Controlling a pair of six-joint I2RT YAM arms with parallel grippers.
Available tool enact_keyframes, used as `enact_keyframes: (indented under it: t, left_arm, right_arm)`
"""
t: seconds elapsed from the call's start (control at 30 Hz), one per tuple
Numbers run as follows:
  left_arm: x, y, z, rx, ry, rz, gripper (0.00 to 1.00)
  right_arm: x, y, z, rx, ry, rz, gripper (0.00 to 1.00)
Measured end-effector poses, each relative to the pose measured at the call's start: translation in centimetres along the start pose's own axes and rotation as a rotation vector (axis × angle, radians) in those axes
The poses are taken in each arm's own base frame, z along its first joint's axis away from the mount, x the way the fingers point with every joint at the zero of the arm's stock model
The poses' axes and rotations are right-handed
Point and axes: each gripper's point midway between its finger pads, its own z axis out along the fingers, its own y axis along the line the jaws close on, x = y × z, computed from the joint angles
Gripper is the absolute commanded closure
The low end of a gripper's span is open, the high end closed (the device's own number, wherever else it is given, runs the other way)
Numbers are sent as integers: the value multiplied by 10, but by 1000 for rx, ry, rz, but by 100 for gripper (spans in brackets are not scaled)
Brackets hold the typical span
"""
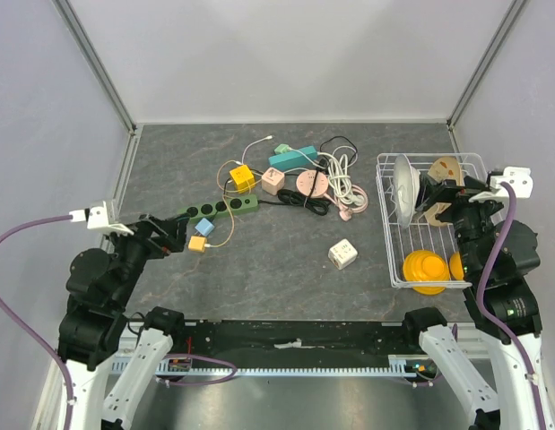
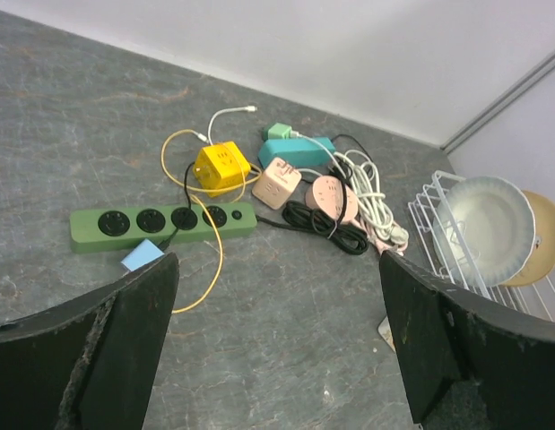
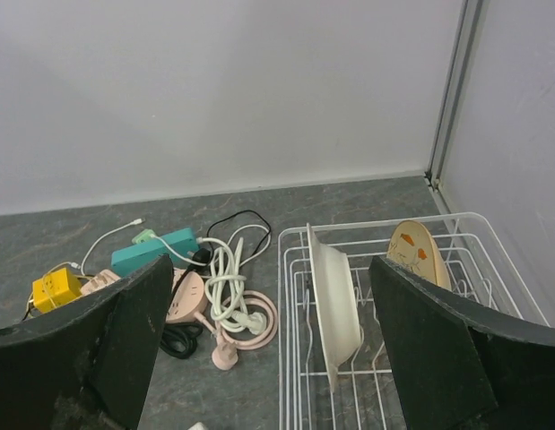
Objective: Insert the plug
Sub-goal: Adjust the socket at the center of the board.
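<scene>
A green power strip (image 1: pixel 219 208) (image 2: pixel 160 221) lies left of the table's middle, with a black cord and a yellow cord crossing it. A small blue plug (image 1: pixel 203 226) (image 2: pixel 141 254) and a small yellow one (image 1: pixel 197 244) lie just in front of it. A pink plug (image 1: pixel 346 213) (image 3: pixel 225 356) and a white plug (image 3: pixel 253 321) end the coiled cables further right. My left gripper (image 1: pixel 169 235) (image 2: pixel 277 296) hovers open beside the strip's left end, holding nothing. Over the dish rack my right gripper (image 1: pixel 447 202) (image 3: pixel 270 296) stands open and holds nothing.
Behind the strip lie a yellow cube socket (image 1: pixel 242 176), a pink cube (image 1: pixel 273 179), a teal strip (image 1: pixel 292 159), a round pink socket (image 1: pixel 311 184) and black and white cable bundles. A white cube (image 1: pixel 342 254) sits alone. The wire rack (image 1: pixel 389 233) holds plates and yellow bowls (image 1: pixel 426 269).
</scene>
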Motion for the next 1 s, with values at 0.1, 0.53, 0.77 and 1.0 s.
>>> enact_keyframes:
  t: [0.1,0.53,0.77,1.0]
  left_arm:
    - [13,3,8,1,31,1,0]
    - [81,29,41,-47,198,6,0]
    - [124,51,64,-143,355,8,1]
    - [189,94,100,-330,628,25,6]
  right_arm:
    - [3,5,0,-26,8,4,2]
    - [82,52,27,-246,282,64,2]
    - [120,61,38,-287,413,54,2]
    - [156,72,39,-351,528,57,2]
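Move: The orange plug lies about 13 cm ahead of the left hand, 3 cm to its left and 29 cm below; the blue plug is 5 cm beyond it, and the green power strip's middle 11 cm beyond it and 4 cm farther right. From the right hand the white socket cube lies 7 cm ahead, 11 cm left, 34 cm below; the pink plug stands 13 cm beyond the cube, the dish rack's middle 16 cm ahead, 12 cm right. The left hand, empty and open, drops ever faster towards the orange plug, some 22 cm down and 8 cm forward, its fingers tipping about 40 degrees downward. Meanwhile the right hand sinks some 14 cm, going left and a little forward off the dish rack towards the white socket cube, turning counter-clockwise and tipping down about 25 degrees each, its fingers staying wide open. ##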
